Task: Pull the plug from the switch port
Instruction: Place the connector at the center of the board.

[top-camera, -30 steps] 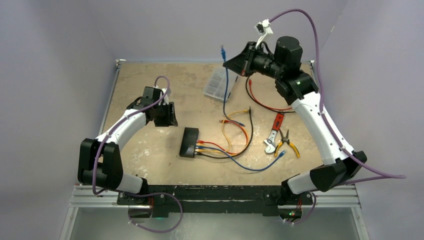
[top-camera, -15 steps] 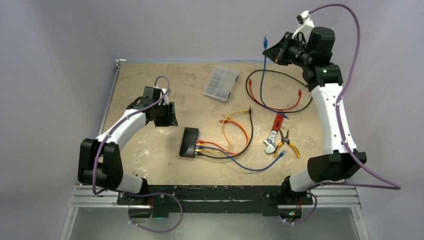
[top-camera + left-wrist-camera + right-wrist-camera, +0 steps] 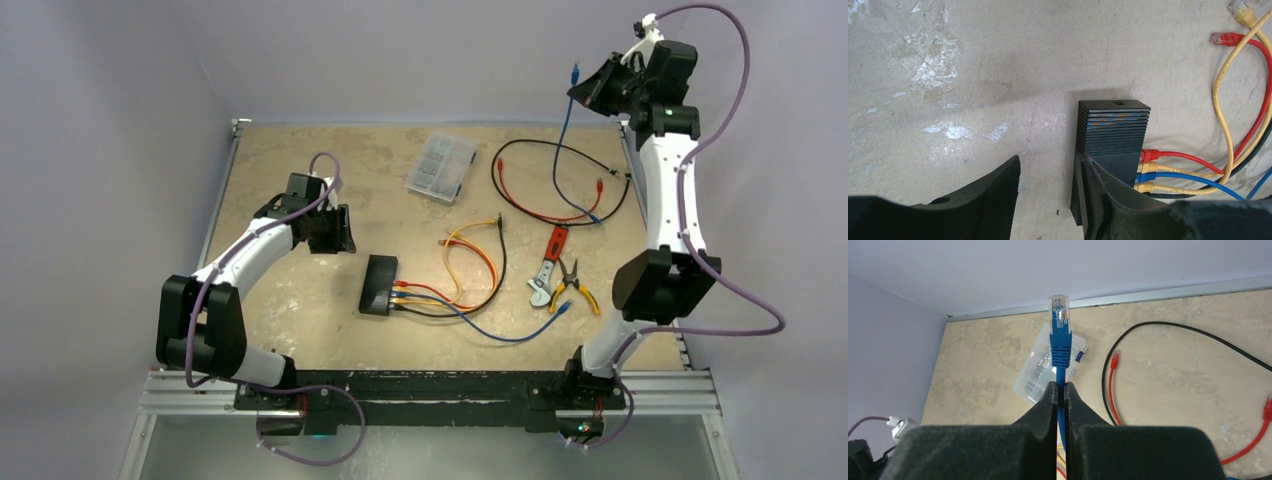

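Note:
The black switch [image 3: 380, 285] lies flat mid-table, with red, yellow, blue, yellow and black plugs [image 3: 1147, 171] in the sockets on its right side. My left gripper [image 3: 331, 229] hovers up and to the left of it, open and holding nothing. In the left wrist view the switch [image 3: 1113, 127] shows just past my right fingertip [image 3: 1098, 187]. My right gripper [image 3: 592, 92] is raised high over the far right corner, shut on a blue cable [image 3: 1062, 372] just below its free plug [image 3: 1059, 315]. That cable [image 3: 560, 150] hangs down to the table.
A clear compartment case [image 3: 441, 168] sits at the back. A loose black cable [image 3: 560, 147] and a red cable [image 3: 520, 195] loop at the back right. A wrench [image 3: 547, 270] and yellow-handled pliers [image 3: 575, 287] lie right of the looped cables [image 3: 470, 262] that run from the switch.
My right arm has swung right and up with the blue cable, from above the clear case to the far right corner. The left arm has not moved.

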Controlling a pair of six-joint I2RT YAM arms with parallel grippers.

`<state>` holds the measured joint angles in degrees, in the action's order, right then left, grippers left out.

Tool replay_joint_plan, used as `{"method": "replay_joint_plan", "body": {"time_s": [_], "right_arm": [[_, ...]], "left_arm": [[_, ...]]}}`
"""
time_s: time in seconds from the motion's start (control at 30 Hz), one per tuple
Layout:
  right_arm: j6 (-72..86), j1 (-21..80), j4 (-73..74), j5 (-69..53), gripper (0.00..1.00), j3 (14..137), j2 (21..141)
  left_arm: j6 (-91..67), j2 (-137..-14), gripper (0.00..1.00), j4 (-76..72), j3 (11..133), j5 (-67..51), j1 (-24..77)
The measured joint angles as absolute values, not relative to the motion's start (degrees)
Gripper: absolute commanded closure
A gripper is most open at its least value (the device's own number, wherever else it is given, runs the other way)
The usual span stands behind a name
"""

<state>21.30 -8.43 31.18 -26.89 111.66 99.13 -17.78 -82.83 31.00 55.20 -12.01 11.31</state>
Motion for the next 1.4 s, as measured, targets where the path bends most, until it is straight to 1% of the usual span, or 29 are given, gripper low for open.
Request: {"method": "replay_joint_plan", "body": {"time_s": [0.13,0.3,0.47,0.73,0.93,1.27,1.3,1.4], "right_arm": [[21.1,-8.4,32.3,-26.7,1.00,115.0,103.4],[21.1,-8.3,32.3,-26.7,1.00,116.0,107.5],[21.2,-8.3,31.4,-28.1,1.00,115.8,111.9],[21.5,-8.0,27.8,-32.5,1.00,111.4,117.4],[21.9,-6.2,25.6,-33.4,1.00,109.4,120.6],[23.4,-2.5,22.5,-34.1,1.00,112.1,127.3],[23.4,-2.3,22.4,-34.1,1.00,112.4,128.0],[23.6,-1.8,22.5,-33.6,0.87,112.4,129.6]], "left_arm": [[-17.8,-83.0,0.55,31.0,55.2,-12.0,11.3],[-17.8,-83.0,0.55,31.0,55.2,-12.0,11.3],[-17.8,-83.0,0.55,31.0,55.2,-12.1,11.3],[-17.8,-83.0,0.55,31.0,55.2,-12.2,11.3],[-17.8,-83.0,0.55,31.0,55.2,-12.2,11.3],[-17.8,-83.0,0.55,31.0,55.2,-12.2,11.3],[-17.8,-83.0,0.55,31.0,55.2,-12.2,11.3],[-17.8,-83.0,0.55,31.0,55.2,-12.2,11.3]]}}
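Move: The right hand holds the blue cable just behind its plug, high above the far right of the board. It is taking it to the left end of the loose cables, where a red plug lies about 9 cm ahead, 10 cm left and 36 cm below. The clear box is some 8 cm ahead and 25 cm left, the black cable loop about 5 cm ahead and 4 cm right. From the idle left hand, that red plug is roughly 28 cm ahead, 39 cm right and 8 cm lower. Mostly down, some 24 cm, with about 8 cm forward and, in the second half, about 7 cm to the left, the right hand brings the blue plug in over the left end of the black and red cables, towards the red plug. The fingers tip about 20 degrees further down, swing slightly counter-clockwise and keep their pinch on the cable. ##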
